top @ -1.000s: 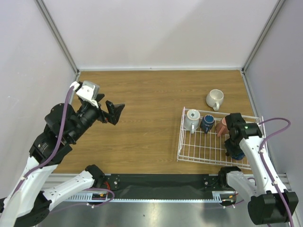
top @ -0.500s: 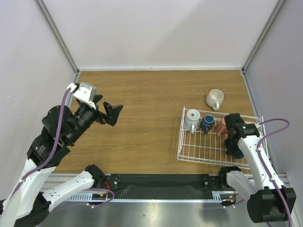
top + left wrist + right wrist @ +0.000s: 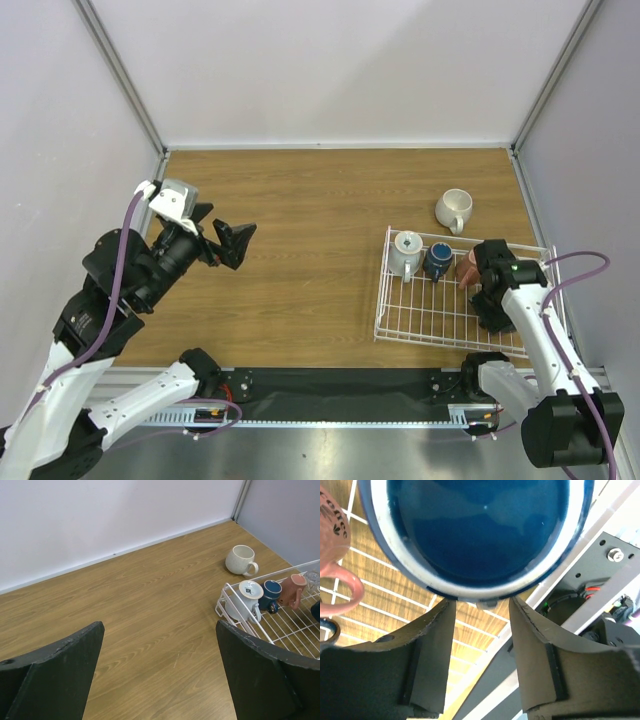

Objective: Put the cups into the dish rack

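Observation:
The white wire dish rack (image 3: 420, 312) sits at the right of the table. Along its far side stand a pale grey-blue mug (image 3: 406, 252), a small dark blue mug (image 3: 437, 260) and a reddish-pink cup (image 3: 468, 268). My right gripper (image 3: 491, 316) hangs over the rack's near right corner. In the right wrist view its jaws stand apart, open, just below the white rim of a large dark blue cup (image 3: 480, 530) resting on the rack wires (image 3: 380, 587). A cream-white mug (image 3: 453, 210) lies on the table beyond the rack. My left gripper (image 3: 236, 243) is open and empty, far to the left.
Grey walls close the table on the left, back and right. The rack's near edge lies close to the black strip (image 3: 340, 385) at the table front. The left wrist view shows the rack (image 3: 295, 630) and a small clear glass (image 3: 314, 577) at its far right.
The right gripper's jaws have spread apart off the large dark blue cup, which now rests in the rack. The left arm drifted slightly left.

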Controlling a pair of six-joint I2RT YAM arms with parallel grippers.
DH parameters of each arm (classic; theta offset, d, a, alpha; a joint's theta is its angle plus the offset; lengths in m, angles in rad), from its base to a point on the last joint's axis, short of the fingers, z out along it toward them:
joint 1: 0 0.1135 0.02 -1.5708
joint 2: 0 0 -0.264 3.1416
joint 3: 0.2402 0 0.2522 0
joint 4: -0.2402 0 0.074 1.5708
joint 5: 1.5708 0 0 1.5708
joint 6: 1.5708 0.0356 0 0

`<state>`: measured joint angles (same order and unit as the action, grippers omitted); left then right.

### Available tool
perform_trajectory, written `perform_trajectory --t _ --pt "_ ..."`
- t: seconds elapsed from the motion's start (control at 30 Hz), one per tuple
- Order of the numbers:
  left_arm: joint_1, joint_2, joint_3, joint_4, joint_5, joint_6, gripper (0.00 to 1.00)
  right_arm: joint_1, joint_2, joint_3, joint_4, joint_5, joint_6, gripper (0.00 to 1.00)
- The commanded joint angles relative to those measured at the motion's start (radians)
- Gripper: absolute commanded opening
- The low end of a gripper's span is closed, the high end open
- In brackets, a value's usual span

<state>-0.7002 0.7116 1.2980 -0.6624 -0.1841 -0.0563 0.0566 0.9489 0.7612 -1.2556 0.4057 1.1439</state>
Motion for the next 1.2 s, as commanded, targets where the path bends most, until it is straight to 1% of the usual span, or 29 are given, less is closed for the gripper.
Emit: perform_trajectory --t 0.0,0.1,0.3,0.43,0.5,0.53,0.57,0.63,0.67,0.7,0.77,0.83,0.87,0.97,1.0,1.03,1.1,1.13,1.17 --pt "-0.005 -0.009 -0.009 0.023 -0.014 -0.022 1.0 -0.003 -0.007 0.07 -0.057 0.01 0.02 0.52" --pt "-0.004 -0.009 -0.014 0.027 -0.012 -0.023 1.0 -0.004 -0.009 0.116 -0.109 -0.008 0.019 0.53" --pt "-0.004 -0.006 -0.014 0.035 -0.009 -0.023 1.0 -0.004 -0.022 0.283 -0.209 -0.062 -0.004 0.54" --pt "-0.005 -0.004 -0.017 0.034 -0.011 -0.025 1.0 -0.001 0.017 0.417 -0.209 -0.119 -0.09 0.54" --pt "-0.005 -0.001 -0.019 0.03 -0.011 -0.031 1.0 -0.003 0.046 0.49 -0.158 -0.145 -0.142 0.54" --pt "-0.005 0.0 -0.02 0.027 -0.002 -0.033 1.0 -0.001 0.085 0.516 -0.139 -0.159 -0.189 0.54" --pt "-0.004 -0.001 -0.022 0.027 0.006 -0.036 1.0 -0.001 0.109 0.567 -0.118 -0.157 -0.219 0.53" --pt "-0.005 0.003 -0.02 0.023 0.023 -0.045 1.0 -0.001 0.158 0.616 -0.055 -0.15 -0.263 0.53" --pt "-0.004 0.003 -0.02 0.021 0.028 -0.051 1.0 -0.001 0.221 0.648 -0.03 -0.153 -0.315 0.53" --pt "-0.004 0.003 -0.02 0.02 0.032 -0.054 0.99 -0.003 0.252 0.696 0.017 -0.159 -0.337 0.53" --pt "-0.005 0.002 -0.019 0.015 0.034 -0.063 1.0 -0.003 0.363 0.754 0.041 -0.147 -0.375 0.53" --pt "-0.004 -0.006 -0.022 0.009 0.035 -0.074 1.0 -0.004 0.439 0.819 0.093 -0.142 -0.403 0.52" --pt "-0.005 -0.008 -0.022 0.006 0.029 -0.086 1.0 -0.011 0.514 0.843 0.119 -0.131 -0.421 0.52" --pt "-0.005 -0.02 -0.023 -0.014 0.006 -0.108 1.0 -0.021 0.629 0.949 0.145 -0.114 -0.455 0.52" --pt "-0.004 -0.023 -0.025 -0.02 -0.006 -0.128 1.0 -0.026 0.701 0.975 0.148 -0.111 -0.475 0.52" --pt "-0.004 -0.027 -0.025 -0.035 -0.009 -0.135 1.0 -0.032 0.741 1.037 0.142 -0.113 -0.487 0.52" --pt "-0.005 -0.043 -0.025 -0.043 -0.002 -0.149 1.0 -0.047 0.806 1.093 0.119 -0.108 -0.51 0.53" --pt "-0.004 -0.046 -0.023 -0.051 0.003 -0.152 1.0 -0.049 0.859 1.116 0.124 -0.116 -0.542 0.54" --pt "-0.005 -0.052 -0.02 -0.057 0.008 -0.165 1.0 -0.049 0.879 1.144 0.131 -0.125 -0.555 0.55"
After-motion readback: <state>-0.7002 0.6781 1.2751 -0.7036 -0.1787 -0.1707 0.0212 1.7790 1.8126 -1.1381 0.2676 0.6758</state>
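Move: The white mug, last one on the table, stands about 30 cm ahead of the right hand, 3 cm to its left and some 5 cm lower, beyond the rack's far edge. The dark blue mug is right at the fingertips, 3 cm ahead and 3 cm right; the pink mug sits about 11 cm ahead and 3 cm left, the small blue mug 12 cm ahead and 10 cm left. From the left hand the white mug lies roughly 25 cm ahead, 46 cm right and 37 cm down. Up first, then forward: the right hand climbs about 15 cm clear of the dark blue mug while easing forward, then sweeps out over the rack towards the white mug, some 27 cm forward in all, sinking about 4 cm late on. The wrist turns about 25 degrees counter-clockwise and the fingers tip a little forward, staying half open. ##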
